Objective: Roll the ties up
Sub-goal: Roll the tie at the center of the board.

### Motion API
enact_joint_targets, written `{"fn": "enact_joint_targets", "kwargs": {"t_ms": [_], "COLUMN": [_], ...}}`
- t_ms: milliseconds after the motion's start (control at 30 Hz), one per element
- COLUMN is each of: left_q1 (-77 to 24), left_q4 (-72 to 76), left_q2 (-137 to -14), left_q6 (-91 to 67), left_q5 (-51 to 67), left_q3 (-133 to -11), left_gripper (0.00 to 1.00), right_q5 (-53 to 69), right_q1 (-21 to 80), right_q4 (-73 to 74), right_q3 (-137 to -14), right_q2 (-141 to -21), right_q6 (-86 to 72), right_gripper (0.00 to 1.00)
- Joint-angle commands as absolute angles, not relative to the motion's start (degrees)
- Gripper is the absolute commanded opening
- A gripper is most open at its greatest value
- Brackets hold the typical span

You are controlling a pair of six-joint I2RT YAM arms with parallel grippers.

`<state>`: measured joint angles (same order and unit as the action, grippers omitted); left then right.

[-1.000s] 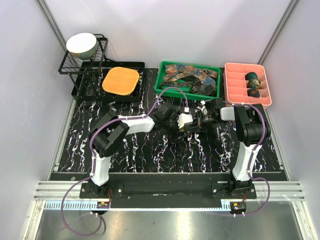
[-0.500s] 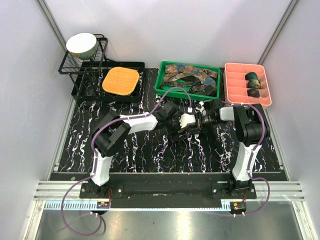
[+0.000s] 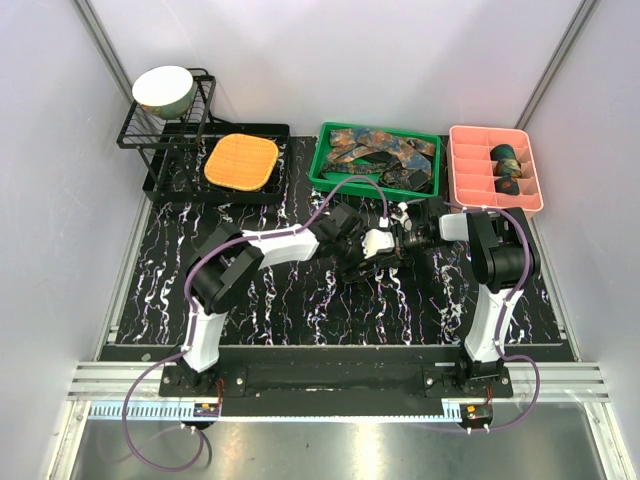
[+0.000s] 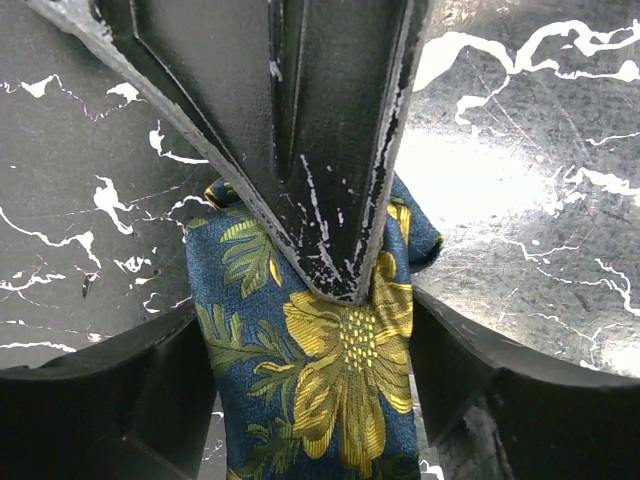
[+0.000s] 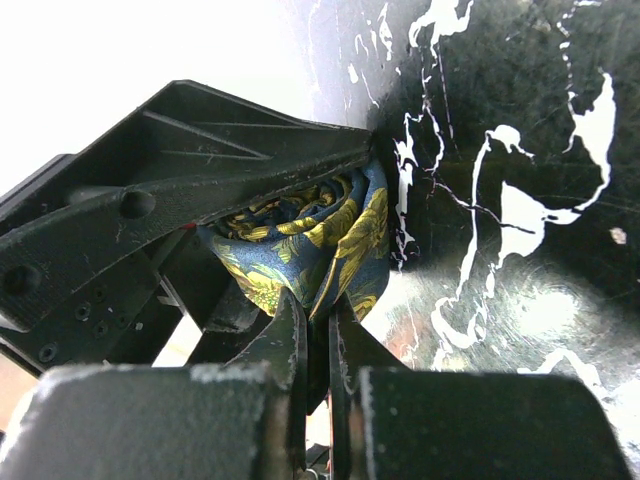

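Observation:
A blue tie [image 4: 330, 400] with yellow flowers sits as a small coil on the black marbled table [image 3: 280, 300], at the middle where both grippers meet. My right gripper [image 5: 318, 300] is shut, pinching a fold of the tie [image 5: 320, 235] between its tips. In the left wrist view its dark fingers [image 4: 320, 150] come down over the coil from the top. My left gripper [image 4: 303, 330] straddles the coil, one finger pressed against each side. In the top view the left gripper [image 3: 376, 246] and the right gripper [image 3: 398, 240] hide the coil almost wholly.
A green bin [image 3: 318, 182] of loose ties stands at the back centre. A pink divided tray [image 3: 495, 205] at the back right holds two rolled ties [image 3: 505, 155]. An orange waffle pad [image 3: 241, 161] and a wire rack with a bowl [image 3: 165, 88] are at the back left.
My left gripper has slid right onto the coil and its jaws have narrowed against it. The right gripper has kept its pinch and its place.

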<state>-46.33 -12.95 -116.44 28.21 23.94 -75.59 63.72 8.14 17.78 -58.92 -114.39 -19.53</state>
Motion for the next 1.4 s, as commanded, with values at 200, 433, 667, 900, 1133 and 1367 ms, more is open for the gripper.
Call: {"fn": "enact_joint_targets", "kwargs": {"t_ms": [200, 433, 667, 900, 1133, 1367], "left_q1": [-47.6, -47.9, -48.0, -48.0, -47.9, -47.9], "left_q4": [-19.3, -18.9, -18.6, -18.5, -18.5, -18.2], "left_q2": [-120.8, -120.8, -120.9, -121.5, -122.0, -122.1], "left_q6": [29.8, 29.4, 30.0, 29.4, 28.7, 27.5], "left_q5": [20.3, 20.1, 17.8, 17.7, 16.3, 14.2], "left_q3": [-71.4, -70.8, -69.7, -69.3, -69.7, -70.0], "left_gripper": [0.62, 0.65, 0.2, 0.0, 0.0, 0.0], "right_q5": [69.4, 70.1, 70.8, 70.1, 70.7, 70.8], "right_q1": [8.8, 8.8, 8.9, 8.6, 8.3, 8.1], "right_q4": [14.5, 13.8, 14.1, 18.7, 21.2, 22.4], "right_q3": [-59.6, -59.2, -59.1, -60.8, -59.2, -57.3], "right_q2": [-112.4, -113.2, -113.5, -113.9, -112.9, -110.3], "right_q6": [-24.2, -24.7, -24.3, -22.2, -22.4, -25.7], "right_gripper": [0.0, 0.0, 0.0, 0.43, 0.63, 0.72]}}
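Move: The nearly finished tie roll sits between the left hand's open fingertips, centred on its hand point. From the right hand, whose shut fingers still pinch the tie's loose end, the roll lies about 2 cm to the left and 2 cm down, level fore and aft. Seen from the left hand, the green bin is some 26 cm straight ahead and the salmon organizer about 25 cm ahead and 31 cm to the right, both at roughly hand height. The left hand stays almost in place beside the roll, pointing down and to its right, and after a small loosening and re-closing its fingers narrow by nearly half to clamp the roll from its two sides. The right hand, still pinching the loose end, eases up about 1 cm, then opens wide to let that end go while lifting to some 1.5 cm and drawing back 1 cm, its wrist turning just under 10 degrees. ##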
